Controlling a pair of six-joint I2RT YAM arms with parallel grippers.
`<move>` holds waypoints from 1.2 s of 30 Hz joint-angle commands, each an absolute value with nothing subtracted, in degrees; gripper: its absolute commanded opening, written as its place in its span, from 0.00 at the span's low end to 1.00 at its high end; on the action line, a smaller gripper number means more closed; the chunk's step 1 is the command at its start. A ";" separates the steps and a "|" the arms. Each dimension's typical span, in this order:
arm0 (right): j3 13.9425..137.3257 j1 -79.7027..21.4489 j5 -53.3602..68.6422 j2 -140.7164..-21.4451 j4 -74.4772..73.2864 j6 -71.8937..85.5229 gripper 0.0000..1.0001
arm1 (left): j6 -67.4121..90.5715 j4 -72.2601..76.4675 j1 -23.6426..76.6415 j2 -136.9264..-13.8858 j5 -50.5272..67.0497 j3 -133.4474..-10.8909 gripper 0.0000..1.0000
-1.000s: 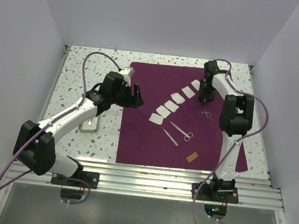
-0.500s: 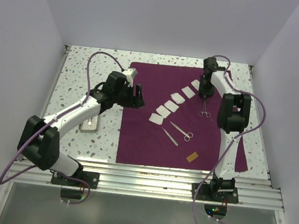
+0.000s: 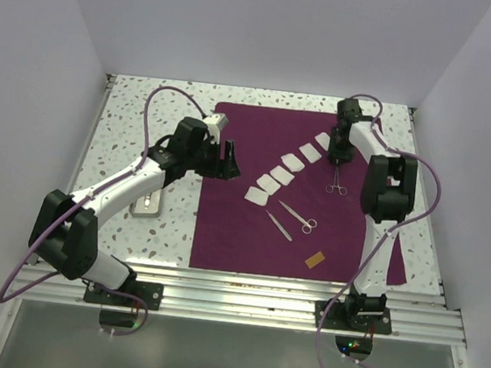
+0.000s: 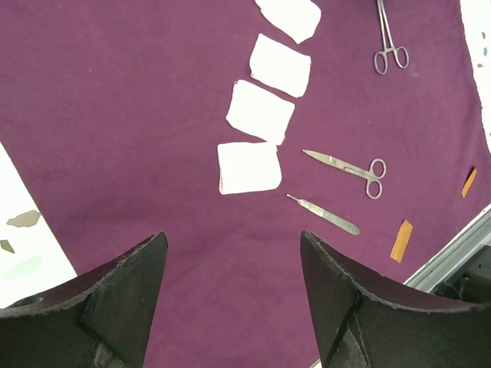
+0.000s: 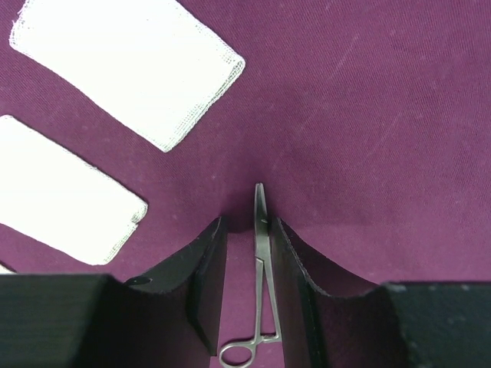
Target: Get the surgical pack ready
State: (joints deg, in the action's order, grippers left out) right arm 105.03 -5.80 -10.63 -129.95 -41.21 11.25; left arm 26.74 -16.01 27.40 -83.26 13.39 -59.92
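Note:
The dark purple cloth [image 3: 250, 228] lies spread on the table. On it, several white gauze squares [image 3: 282, 175] run in a diagonal row. Scissors [image 3: 299, 216] and a thin steel tool [image 3: 278, 224] lie below the row. The ring-handled forceps [image 5: 261, 284] lie flat on the cloth between the fingers of my right gripper [image 5: 247, 220]. They rest against the right finger, with a gap to the left one. My left gripper [image 4: 234, 236] hovers open and empty over the cloth's left part. The steel tray [image 3: 147, 204] sits on the table left of the cloth.
Small orange-brown tabs [image 4: 401, 240] lie near the cloth's front right. The speckled table [image 3: 129, 119] is bounded by white walls at the back and sides and an aluminium rail [image 3: 244, 281] at the front.
The right jaws narrowed a little around the forceps. The left arm shifted slightly right over the cloth edge.

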 commanded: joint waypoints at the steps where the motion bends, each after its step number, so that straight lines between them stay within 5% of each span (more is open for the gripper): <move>1: 101.60 -4.13 -9.84 -128.67 -43.41 11.69 0.34 | 25.58 -15.56 27.07 -82.71 15.47 -61.17 0.73; 15: 102.30 -3.43 -6.24 -132.18 -44.65 12.57 0.27 | 25.40 -15.47 25.93 -82.79 17.84 -60.82 0.73; 22: 106.96 -2.55 -4.48 -133.42 -45.79 12.92 0.00 | 24.96 -15.12 25.93 -84.81 21.00 -62.31 0.73; 36: 106.00 -2.64 -2.73 -122.35 -50.02 12.04 0.00 | 32.34 1.47 29.44 -95.16 22.76 -65.74 0.77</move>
State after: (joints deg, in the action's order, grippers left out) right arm 107.11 -2.92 -4.67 -128.79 -48.86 12.56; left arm 29.47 -9.30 27.35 -91.26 21.54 -63.70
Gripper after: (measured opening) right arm 0.026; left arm 0.766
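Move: The hemostat lies nearly straight under the right hand, its jaw tips already between the half-open fingers and its middle about 5 cm back and 1 cm below. From that hand the nearest gauze is some 7 cm ahead and 6 cm left, the next gauze 3 cm ahead and 10 cm left. From the left hand the hemostat is about 12 cm ahead, 37 cm right and 14 cm down, with the closest gauze pad 4 cm ahead, 10 cm right and as low. Closing from partly open to almost shut, the right fingers pinch the hemostat by its jaws near the tip, after easing back under 1 cm down at the cloth; they then draw it back about 1.5 cm and start to lift, 1 cm or so. The left hand, wide open and empty, hovers, then late on heads right and a little forward, roughly 4 cm, towards the hemostat. ##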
